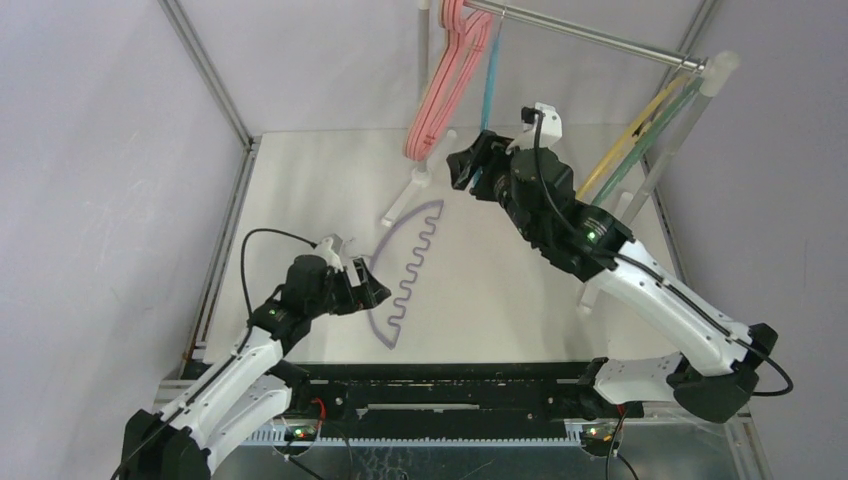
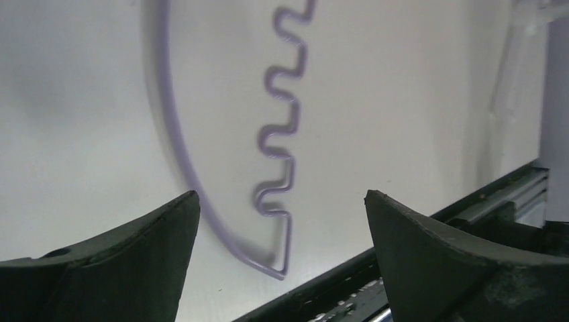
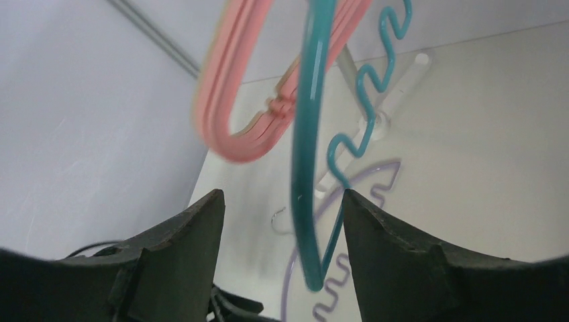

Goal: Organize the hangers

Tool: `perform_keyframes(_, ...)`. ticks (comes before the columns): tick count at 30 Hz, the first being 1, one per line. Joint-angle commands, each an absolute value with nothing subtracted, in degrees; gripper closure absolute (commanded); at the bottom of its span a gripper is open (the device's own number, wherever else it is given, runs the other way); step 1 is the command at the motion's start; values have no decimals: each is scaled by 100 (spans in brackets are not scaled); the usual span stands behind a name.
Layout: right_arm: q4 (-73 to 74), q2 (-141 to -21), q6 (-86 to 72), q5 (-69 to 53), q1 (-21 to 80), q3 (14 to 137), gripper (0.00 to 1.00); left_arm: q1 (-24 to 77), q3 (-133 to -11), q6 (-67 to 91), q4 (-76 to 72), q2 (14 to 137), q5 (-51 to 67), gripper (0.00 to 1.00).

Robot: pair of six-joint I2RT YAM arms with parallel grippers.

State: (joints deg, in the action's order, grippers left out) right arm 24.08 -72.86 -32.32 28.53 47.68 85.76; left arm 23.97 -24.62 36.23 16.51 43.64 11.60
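A purple hanger (image 1: 385,338) with a wavy bar lies flat on the white table. My left gripper (image 1: 375,290) hovers open at its near end, which sits between the wide-spread fingers in the left wrist view (image 2: 288,245) without touching them. Pink hangers (image 1: 440,90) and a blue hanger (image 1: 490,75) hang from the grey rail (image 1: 590,35). My right gripper (image 1: 462,170) is raised at the blue hanger's lower end. In the right wrist view that hanger (image 3: 307,134) dangles between the open jaws, close to the right finger, ungripped. The pink hangers (image 3: 228,127) hang just behind.
A yellow hanger (image 1: 635,137) and a green hanger (image 1: 650,142) lean at the rail's right end by the white pole (image 1: 680,130). The rail's white foot (image 1: 405,195) rests on the table beside the purple hanger. A black frame (image 1: 450,385) borders the near edge.
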Motion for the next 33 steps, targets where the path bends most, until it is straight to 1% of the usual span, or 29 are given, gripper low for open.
perform_keyframes(1, 2842, -6929, -2668, 3189, 5119, 8728, 28, 2353, -2053, 3910, 1114, 4455, 765, 5)
perform_keyframes(4, 3143, -6878, -2579, 3087, 5382, 8761, 28, 2184, -1885, 4159, 1031, 4481, 457, 15)
perform_keyframes(10, 3663, -6813, -2501, 3036, 5922, 8604, 28, 1891, -1919, 4215, 825, 5074, 267, 28)
perform_keyframes(11, 3744, -6805, -2534, 2969, 5980, 8590, 28, 1894, -1988, 4192, 812, 5299, 264, 30)
perform_keyframes(13, 3875, -6797, -2554, 2853, 6047, 8570, 28, 1891, -2187, 4132, 846, 5671, 303, 37)
perform_keyframes(16, 4035, -6757, -2567, 2669, 6083, 8530, 28, 1895, -2607, 3979, 986, 6170, 394, 41)
perform_keyframes(19, 4101, -6696, -2585, 2360, 6081, 8402, 28, 1896, -2983, 3798, 1249, 6512, 256, 53)
perform_keyframes(24, 4174, -6523, -2623, 1854, 6022, 8090, 29, 1904, -3506, 3460, 1569, 6967, 145, 65)
perform_keyframes(26, 4198, -6438, -2532, 1578, 5942, 7968, 29, 1934, -3671, 3381, 1652, 7250, 199, 67)
perform_keyframes(30, 4542, -6274, -2194, 1328, 5889, 7752, 30, 2020, -3798, 3358, 1801, 7477, 184, 68)
perform_keyframes(33, 4620, -6096, -2084, 1321, 5797, 7516, 29, 2051, -3817, 3428, 1790, 7398, 147, 63)
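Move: From the left hand, the middle of the purple hanger on the table lies about 9 cm ahead, 3 cm right and 10 cm below. Its metal hook is some 12 cm ahead and 5 cm left; the rack's left foot, farther out, is about 22 cm ahead and 2 cm right, also some 10 cm down. From the right hand, the blue hanger's middle is roughly 10 cm ahead, 3 cm right and 8 cm up, the pink bunch about 12 cm ahead, 6 cm left and 6 cm up. Bring the left gripper down and a little left, then forward over the purple hanger's outer arc, about 7 cm lower in all, tipping it steeper and narrowing the fingers to a third open without shutting. Meanwhile draw the right hand back some 10 cm, then also down, turning it about 20 degrees counter-clockwise, fingers staying open around the blue hanger's low end. ##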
